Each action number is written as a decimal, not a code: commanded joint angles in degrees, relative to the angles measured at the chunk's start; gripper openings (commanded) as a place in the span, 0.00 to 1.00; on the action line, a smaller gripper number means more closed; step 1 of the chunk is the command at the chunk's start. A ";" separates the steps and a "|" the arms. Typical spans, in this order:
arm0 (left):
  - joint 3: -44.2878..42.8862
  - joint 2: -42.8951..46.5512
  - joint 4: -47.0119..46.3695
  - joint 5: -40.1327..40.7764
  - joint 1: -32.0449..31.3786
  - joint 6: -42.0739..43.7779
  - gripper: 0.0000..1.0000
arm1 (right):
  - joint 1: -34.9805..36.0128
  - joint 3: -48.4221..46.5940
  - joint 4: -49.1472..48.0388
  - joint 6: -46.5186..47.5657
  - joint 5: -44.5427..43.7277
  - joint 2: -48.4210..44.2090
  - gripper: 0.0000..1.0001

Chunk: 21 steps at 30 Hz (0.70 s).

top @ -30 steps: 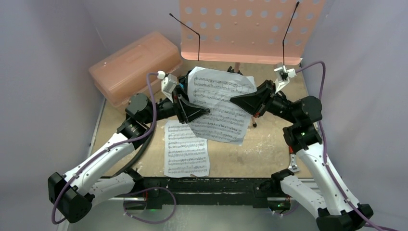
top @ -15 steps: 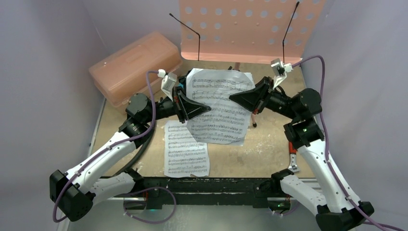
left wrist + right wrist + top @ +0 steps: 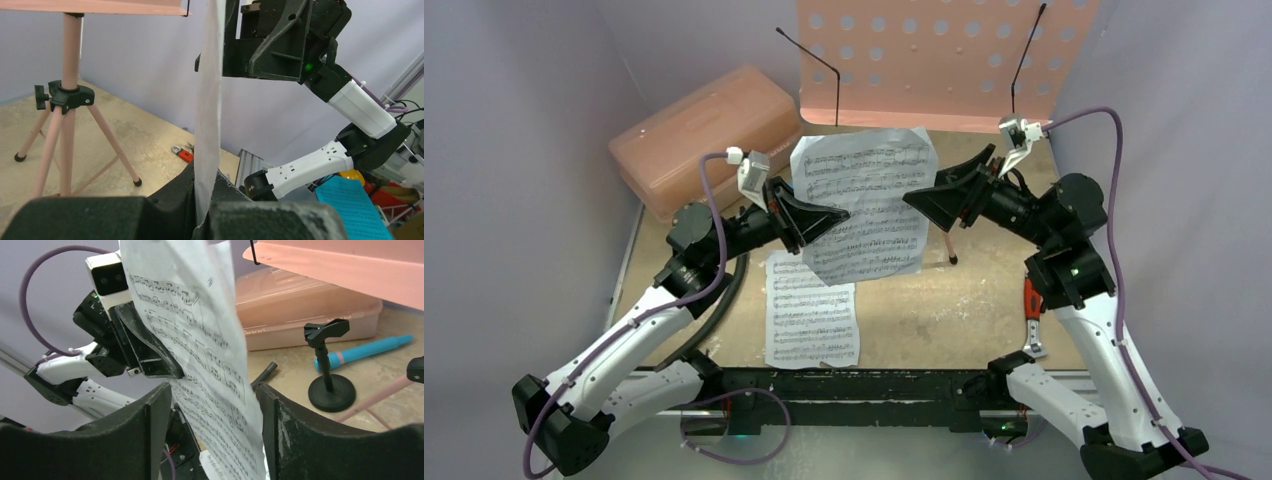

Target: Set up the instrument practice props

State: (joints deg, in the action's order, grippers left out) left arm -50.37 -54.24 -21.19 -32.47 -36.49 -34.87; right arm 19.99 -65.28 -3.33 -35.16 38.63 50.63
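One white sheet-music page (image 3: 861,195) hangs upright above the table, pinched at its left edge by my shut left gripper (image 3: 842,213). In the left wrist view the page (image 3: 209,100) rises edge-on from between the closed left gripper (image 3: 206,174). My right gripper (image 3: 911,200) is open at the page's right edge; the page (image 3: 200,335) passes loosely between its spread fingers (image 3: 214,390). A second page (image 3: 812,312) lies flat on the table. The pink music stand (image 3: 934,60) is at the back, its tripod legs (image 3: 65,105) behind the page. The black mic stand (image 3: 330,377) and cyan microphone (image 3: 365,351) sit on the table.
A large translucent pink case (image 3: 704,135) lies at the back left. A red-handled tool (image 3: 1031,300) rests by the right table edge. The stand's two thin black wire arms (image 3: 1024,65) stick up from its tray. Purple walls close in both sides.
My right gripper has opened and let go of the page. The left gripper closed on the page and now holds it alone, shifted left and slightly toward the stand.
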 commanded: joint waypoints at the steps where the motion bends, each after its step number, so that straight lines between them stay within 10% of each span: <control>1: -0.46 2.58 0.96 4.47 -0.01 2.27 0.00 | 0.16 -5.23 3.73 4.30 -1.84 0.34 0.68; 21: -8.54 3.76 8.65 11.93 -0.02 5.13 0.00 | 0.16 -17.25 12.96 10.18 -4.00 5.18 0.98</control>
State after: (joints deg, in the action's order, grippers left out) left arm -54.17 -50.22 -13.56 -21.93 -36.49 -32.73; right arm 19.99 -77.54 8.21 -26.92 34.00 54.17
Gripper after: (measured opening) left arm 0.003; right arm 0.966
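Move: Some 16 cm ahead of the left hand and 16 cm to its right, nearly level in height, is the middle of the music stand's ledge, where the held sheet is going. The left clip's foot stands on that ledge about 16 cm ahead and 2 cm right; the loose sheet lies 43 cm below, 1 cm ahead and 4 cm left. From the right hand, the ledge is 14 cm ahead, 1 cm left and 2 cm lower. Drawing the sheet away from the right hand, the left keeps its shut pinch, moves about 3 cm up and 2.5 cm left, edges slightly forward, and turns some 10 degrees counter-clockwise. The right hand, already partly open around the sheet's edge, spreads its fingers nearly full and rises about 3 cm, easing slightly forward and right. ##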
